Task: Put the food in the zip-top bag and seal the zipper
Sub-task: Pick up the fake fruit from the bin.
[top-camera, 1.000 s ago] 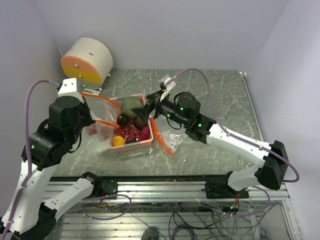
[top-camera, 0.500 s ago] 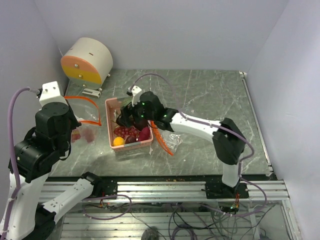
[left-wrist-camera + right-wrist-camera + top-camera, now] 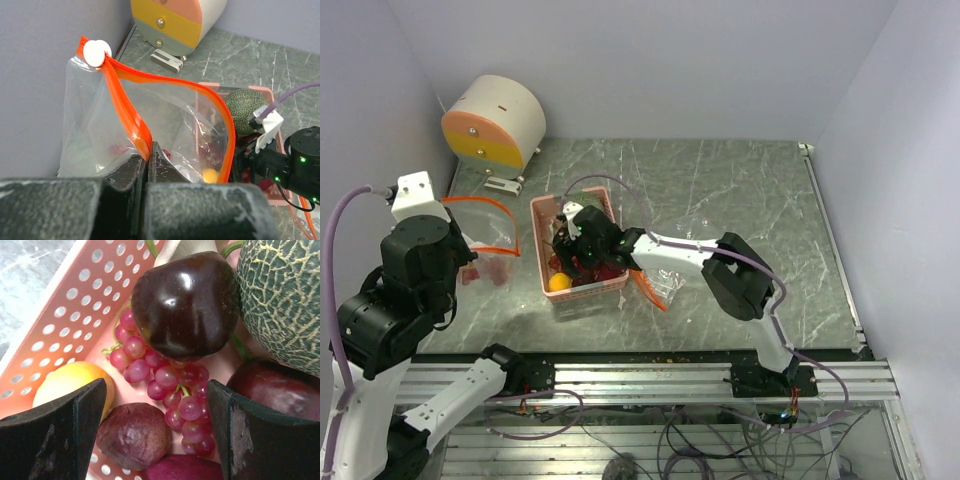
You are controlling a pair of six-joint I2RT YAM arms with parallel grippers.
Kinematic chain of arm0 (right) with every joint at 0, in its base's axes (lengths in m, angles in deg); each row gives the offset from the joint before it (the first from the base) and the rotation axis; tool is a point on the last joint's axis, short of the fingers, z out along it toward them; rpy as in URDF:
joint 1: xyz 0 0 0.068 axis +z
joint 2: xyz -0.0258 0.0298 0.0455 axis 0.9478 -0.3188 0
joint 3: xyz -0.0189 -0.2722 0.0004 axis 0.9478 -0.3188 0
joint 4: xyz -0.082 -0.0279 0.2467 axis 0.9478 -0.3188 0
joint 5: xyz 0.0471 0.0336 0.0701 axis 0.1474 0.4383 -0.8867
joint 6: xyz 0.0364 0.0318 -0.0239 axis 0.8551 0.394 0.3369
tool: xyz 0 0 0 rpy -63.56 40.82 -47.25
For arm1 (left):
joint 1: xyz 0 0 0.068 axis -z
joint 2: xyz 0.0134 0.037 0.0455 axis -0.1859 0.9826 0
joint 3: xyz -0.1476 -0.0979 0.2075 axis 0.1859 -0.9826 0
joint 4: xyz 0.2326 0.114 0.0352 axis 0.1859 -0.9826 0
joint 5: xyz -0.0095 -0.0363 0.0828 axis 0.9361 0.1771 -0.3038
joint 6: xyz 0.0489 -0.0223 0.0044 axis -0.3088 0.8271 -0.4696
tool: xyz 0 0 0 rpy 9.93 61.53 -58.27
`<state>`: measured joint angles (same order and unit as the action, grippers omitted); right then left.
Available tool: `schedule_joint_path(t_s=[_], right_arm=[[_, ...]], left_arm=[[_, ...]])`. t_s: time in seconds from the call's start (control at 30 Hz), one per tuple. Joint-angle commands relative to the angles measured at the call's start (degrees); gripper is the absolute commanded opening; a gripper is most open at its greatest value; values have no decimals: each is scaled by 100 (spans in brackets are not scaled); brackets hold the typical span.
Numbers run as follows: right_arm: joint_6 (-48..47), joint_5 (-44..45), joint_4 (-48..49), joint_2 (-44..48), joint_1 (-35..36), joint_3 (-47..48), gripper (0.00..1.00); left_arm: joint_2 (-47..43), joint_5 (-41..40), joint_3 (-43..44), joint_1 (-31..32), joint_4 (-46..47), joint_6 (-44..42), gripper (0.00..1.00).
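Observation:
My left gripper (image 3: pixel 147 152) is shut on the orange-red zipper (image 3: pixel 131 117) of the clear zip-top bag (image 3: pixel 92 117) and holds it up left of the pink basket (image 3: pixel 536 232). The bag's mouth gapes, with a white slider (image 3: pixel 97 50) at its top corner. The food lies in the basket: red grapes (image 3: pixel 170 377), a dark purple fruit (image 3: pixel 187 305), a green netted piece (image 3: pixel 280 295), a yellow-orange fruit (image 3: pixel 65 382), a purple-brown piece (image 3: pixel 132 435) and a magenta piece (image 3: pixel 185 470). My right gripper (image 3: pixel 160 415) hangs open low over the grapes, gripping nothing.
A white and orange drum (image 3: pixel 495 120) stands at the back left by the wall. Right of the basket lies more crinkly clear plastic (image 3: pixel 672 278) with an orange-red strip (image 3: pixel 645 285). Grey walls close in on the left and behind.
My right arm has swung left and dipped into the basket, its jaws narrowing a little. The left arm has drawn the bag leftwards, away from the basket.

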<state>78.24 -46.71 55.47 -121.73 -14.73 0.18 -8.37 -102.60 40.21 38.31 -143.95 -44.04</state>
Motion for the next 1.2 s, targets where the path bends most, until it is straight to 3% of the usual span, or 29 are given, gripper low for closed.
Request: schedule_joint_path(t_s=[0.0,0.2,0.27,0.37,0.5,0.8,1.17], right_arm=[[-177,360,-422,-367,18,398,81],[-300,497,-733,-758,57,766,75],[-331,572,-802,-805,78,773,67],[-357,604,-847,-790,102,722,47],[-343,578,-814,-606,99,610,0],[-109,232,-52,893,110,-134,0],[300,626,936,2799,-53,-1109,0]], left_arm=[[-105,62,-32,-9,119,-99,7],[-167,156,-50,-13,96,-81,7],[-184,133,-40,-9,72,-80,7],[-212,137,-30,-8,54,-80,7],[-244,160,24,-11,17,-57,7],[-219,428,236,-8,94,-3,7],[21,1740,79,-9,1086,8,7]])
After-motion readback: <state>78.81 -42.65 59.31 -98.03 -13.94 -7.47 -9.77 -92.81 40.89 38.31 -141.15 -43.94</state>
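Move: The bunch of grapes lies almost between the right hand's wide-open fingers, about 1 cm ahead, 1 cm to the left and some 4 cm lower. The orange is about 5 cm back and 3 cm left, the small purple fruit roughly 3 cm back and 2 cm right, and the melon about 11 cm ahead and 2 cm right. From the left hand, holding the bag high, the grapes lie some 13 cm ahead, 18 cm right and 34 cm below. Both right fingertips pinch the grape bunch: the hand sinks about 3 cm, easing slightly forward, and shuts fully. Then it lifts some 20 cm straight out of the bin, drifting a little right and back while its fingers tilt up from their downward slant. Late on, the left hand carries the bag's held rim about 3 cm right, turning slightly clockwise. ##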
